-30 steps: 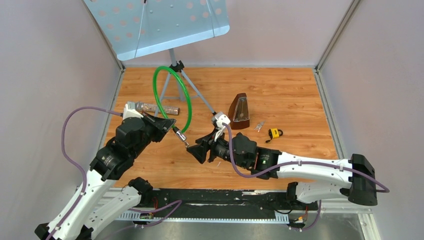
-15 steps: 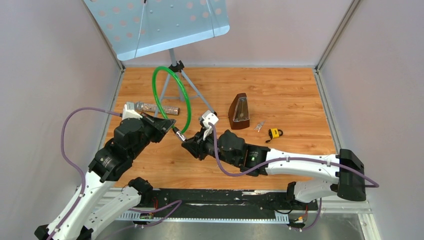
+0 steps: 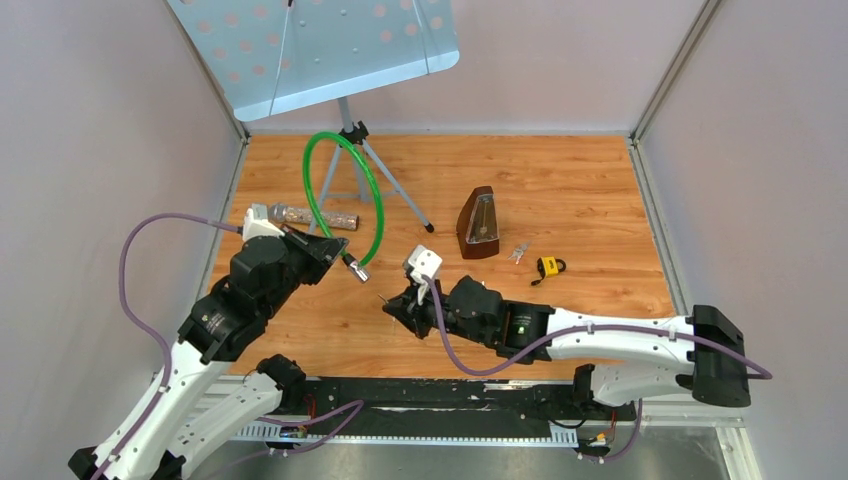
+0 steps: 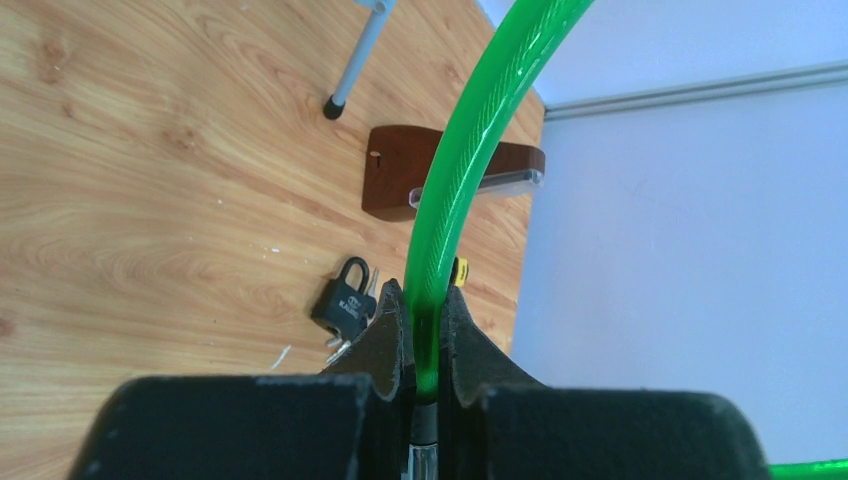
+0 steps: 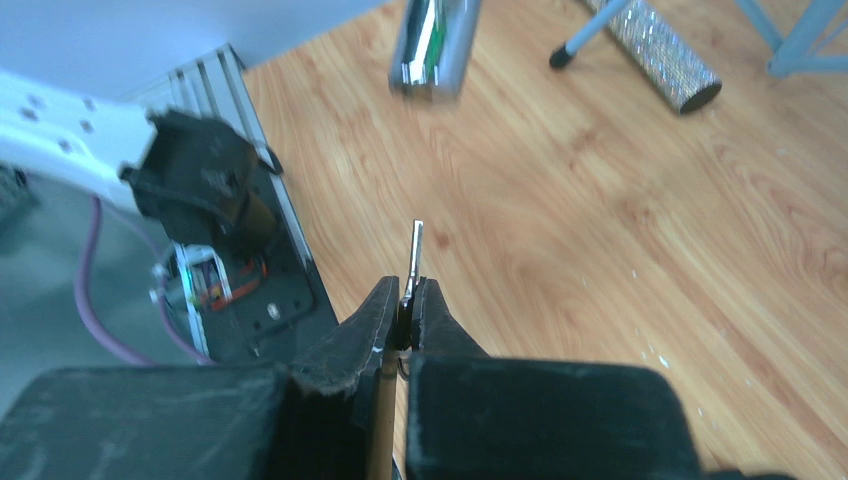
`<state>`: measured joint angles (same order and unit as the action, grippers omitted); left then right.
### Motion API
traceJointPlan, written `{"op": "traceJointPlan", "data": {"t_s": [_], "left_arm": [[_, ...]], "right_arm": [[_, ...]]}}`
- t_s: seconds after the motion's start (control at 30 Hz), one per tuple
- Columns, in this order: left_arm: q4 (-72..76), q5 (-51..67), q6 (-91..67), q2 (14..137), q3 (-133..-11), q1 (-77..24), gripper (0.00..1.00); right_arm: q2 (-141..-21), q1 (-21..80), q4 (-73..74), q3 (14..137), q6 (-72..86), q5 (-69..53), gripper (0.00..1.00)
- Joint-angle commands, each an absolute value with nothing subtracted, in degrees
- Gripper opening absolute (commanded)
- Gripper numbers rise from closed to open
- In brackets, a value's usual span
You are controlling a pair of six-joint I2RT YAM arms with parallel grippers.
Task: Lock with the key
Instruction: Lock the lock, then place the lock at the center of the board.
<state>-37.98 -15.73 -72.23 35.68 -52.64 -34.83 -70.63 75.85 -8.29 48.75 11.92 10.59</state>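
Note:
A green cable lock point(image 3: 372, 205) loops up from my left gripper point(image 3: 338, 255), which is shut on the cable point(image 4: 440, 230) just above its chrome end point(image 3: 357, 271). That chrome end point(image 5: 435, 45) hangs in the air ahead of my right gripper point(image 5: 405, 290). My right gripper point(image 3: 392, 304) is shut on a small silver key point(image 5: 415, 250). The key's blade points toward the chrome end, with a clear gap between them.
A brown metronome point(image 3: 479, 224) stands mid-table beside a music stand's tripod leg point(image 3: 400, 195). A yellow padlock point(image 3: 548, 266) and loose keys point(image 3: 518, 252) lie to the right. A black padlock point(image 4: 345, 303) lies on the wood. A glittery tube point(image 3: 310, 215) lies at the left.
My right gripper has closed on the key and moved down from the lock's chrome end. The left arm has held still.

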Motion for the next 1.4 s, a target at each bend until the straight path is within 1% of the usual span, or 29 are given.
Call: {"op": "traceJointPlan", "data": {"t_s": [0.0,0.1,0.27,0.5,0.67,0.83,0.97,1.03,1.1,1.17,1.2,1.23,1.27,1.3,1.33,1.37], "left_arm": [[-34.4,-20.3,-70.9,35.2,-54.2,-34.7,0.00],[-34.2,-20.2,-70.9,35.5,-53.8,-34.7,0.00],[-37.3,-20.0,-70.7,36.7,-51.6,-34.6,0.00],[-40.5,-18.9,-73.2,36.8,-38.8,-34.6,0.00],[-40.3,-17.9,-74.5,37.0,-29.8,-34.7,0.00],[-37.6,-19.4,-75.2,38.0,-24.9,-34.7,0.00],[-35.4,-22.5,-74.6,42.8,-23.3,-34.7,0.00],[-34.4,-22.2,-74.2,47.6,-22.9,-34.7,0.00],[-33.5,-21.9,-74.3,50.5,-22.7,-34.7,0.04],[-33.1,-22.1,-74.4,52.1,-22.4,-34.7,0.14],[-33.1,-22.2,-74.7,52.4,-22.3,-34.7,0.21],[-33.1,-22.3,-74.8,52.5,-22.2,-34.7,0.25],[-33.3,-22.4,-75.0,52.4,-22.1,-34.7,0.35],[-33.5,-22.7,-75.2,51.9,-22.1,-34.7,0.49],[-34.0,-23.0,-75.3,51.6,-22.1,-34.7,0.55],[-34.5,-23.6,-75.4,50.8,-22.3,-34.7,0.63]], "right_arm": [[-65.6,76.1,-5.4,44.8,8.2,7.8,0.00],[-64.0,76.1,-5.2,43.8,9.7,7.9,0.00],[-63.2,76.1,-4.7,43.5,14.8,12.3,0.00],[-62.8,76.0,-5.2,43.4,19.0,16.4,0.00],[-63.6,75.6,-5.9,43.3,20.2,17.1,0.00],[-65.3,75.3,-6.4,44.1,22.5,16.9,0.00],[-67.5,75.0,-7.2,44.6,25.4,18.7,0.00],[-69.1,74.5,-7.2,45.0,27.8,19.8,0.00],[-70.9,73.9,-7.4,45.4,30.0,19.8,0.00],[-73.2,73.1,-8.0,45.9,31.5,19.7,0.00],[-74.6,72.5,-8.4,46.2,32.0,19.1,0.00],[-75.9,71.8,-8.8,46.5,32.5,18.4,0.00],[-77.3,70.9,-9.3,46.9,32.9,17.4,0.00],[-78.7,69.9,-10.2,47.4,33.0,16.2,0.00],[-79.9,69.0,-11.2,47.6,33.0,14.9,0.00],[-81.3,68.1,-12.2,47.8,33.0,13.7,0.00]]}}
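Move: The left hand holds the green cable lock beside its chrome body; the bare table it is taken to lies roughly 28 cm below, 4 cm back and 4 cm left. From that hand, the tripod's left foot stands some 10 cm ahead and 12 cm left, at table level. The right hand, gripping the drawn-out key, has the lock body about 5 cm ahead, 6 cm left and 4 cm above; the black padlock lies 8 cm ahead, 12 cm right, 21 cm below. Down goes the left hand after a short hold, about 27 cm with a little drift back and left, tipping its fingers down some 30 degrees and rolling its left side up, to lay the cable lock on the table; there its fingers open about halfway. The right hand, still pinching the key, backs off right and down from the lock body, then sinks again while moving forward, turning clockwise and tipping down. ##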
